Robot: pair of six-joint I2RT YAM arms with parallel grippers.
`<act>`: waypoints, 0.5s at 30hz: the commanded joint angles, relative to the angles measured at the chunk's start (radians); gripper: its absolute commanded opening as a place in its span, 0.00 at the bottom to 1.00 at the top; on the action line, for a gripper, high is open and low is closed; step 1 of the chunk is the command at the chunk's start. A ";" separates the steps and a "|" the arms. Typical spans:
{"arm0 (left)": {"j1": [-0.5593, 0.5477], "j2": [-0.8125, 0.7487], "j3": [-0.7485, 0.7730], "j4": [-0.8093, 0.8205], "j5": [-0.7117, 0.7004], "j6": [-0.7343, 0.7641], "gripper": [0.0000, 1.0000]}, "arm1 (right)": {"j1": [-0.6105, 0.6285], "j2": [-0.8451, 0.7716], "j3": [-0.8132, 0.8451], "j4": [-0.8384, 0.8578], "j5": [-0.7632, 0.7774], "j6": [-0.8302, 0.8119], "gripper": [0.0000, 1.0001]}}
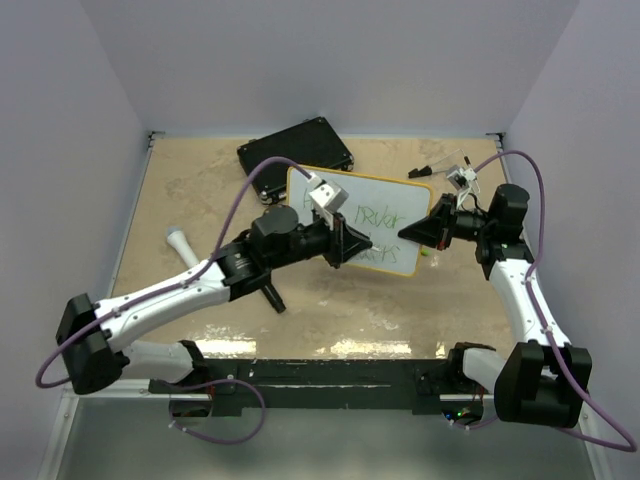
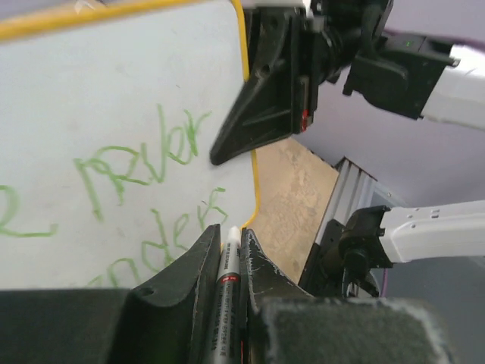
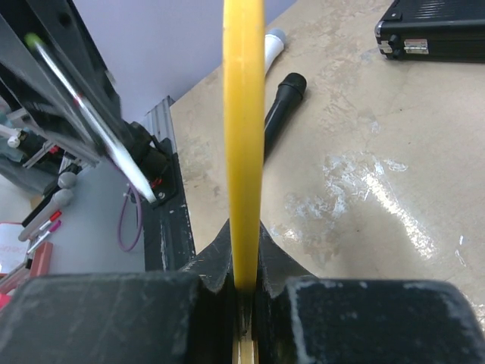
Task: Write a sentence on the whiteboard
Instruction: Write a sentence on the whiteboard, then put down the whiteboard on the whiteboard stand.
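The whiteboard (image 1: 385,200) is held tilted above the table, its white face (image 2: 91,98) toward the left wrist camera. The sentence (image 1: 378,218) runs across it in green scribbles (image 2: 144,163). My right gripper (image 1: 412,232) is shut on the board's right edge, and the yellow rim (image 3: 243,114) stands edge-on between its jaws (image 3: 244,254). My left gripper (image 1: 360,243) is shut on a white marker (image 2: 229,265). The marker's end sits close to the board's lower right corner, between the fingertips (image 2: 231,236). Whether it touches the board, I cannot tell.
A black case (image 1: 297,147) lies at the back behind the board, also in the right wrist view (image 3: 432,30). A white cylinder (image 1: 182,243) and a black cylinder (image 1: 270,297) lie on the table at the left. Small clips (image 1: 445,170) sit at the back right.
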 commanded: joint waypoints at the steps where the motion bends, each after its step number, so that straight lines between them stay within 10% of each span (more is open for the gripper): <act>1: 0.076 -0.162 -0.041 -0.024 0.006 0.056 0.00 | 0.000 -0.030 0.035 0.021 -0.054 -0.008 0.00; 9: 0.322 -0.365 -0.088 -0.154 -0.017 0.180 0.00 | -0.016 0.070 0.273 -0.491 0.114 -0.468 0.00; 15: 0.506 -0.396 -0.159 -0.147 0.036 0.217 0.00 | -0.110 0.113 0.308 -0.390 0.180 -0.407 0.00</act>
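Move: The left hand, still pinching the marker, has the whiteboard's middle about 4 cm ahead, straight in front and level with it. From that hand the black case lies some 25 cm ahead and 14 cm left, and the black microphone about 22 cm left and 2 cm back, both roughly 22 cm below. From the right hand, which keeps hold of the board's edge, the whiteboard's middle is about 10 cm left, 3 cm ahead and level. Leaving the whiteboard, left hand swings the marker 16 cm left, forward, up; right carries board 5 cm forward-right. ##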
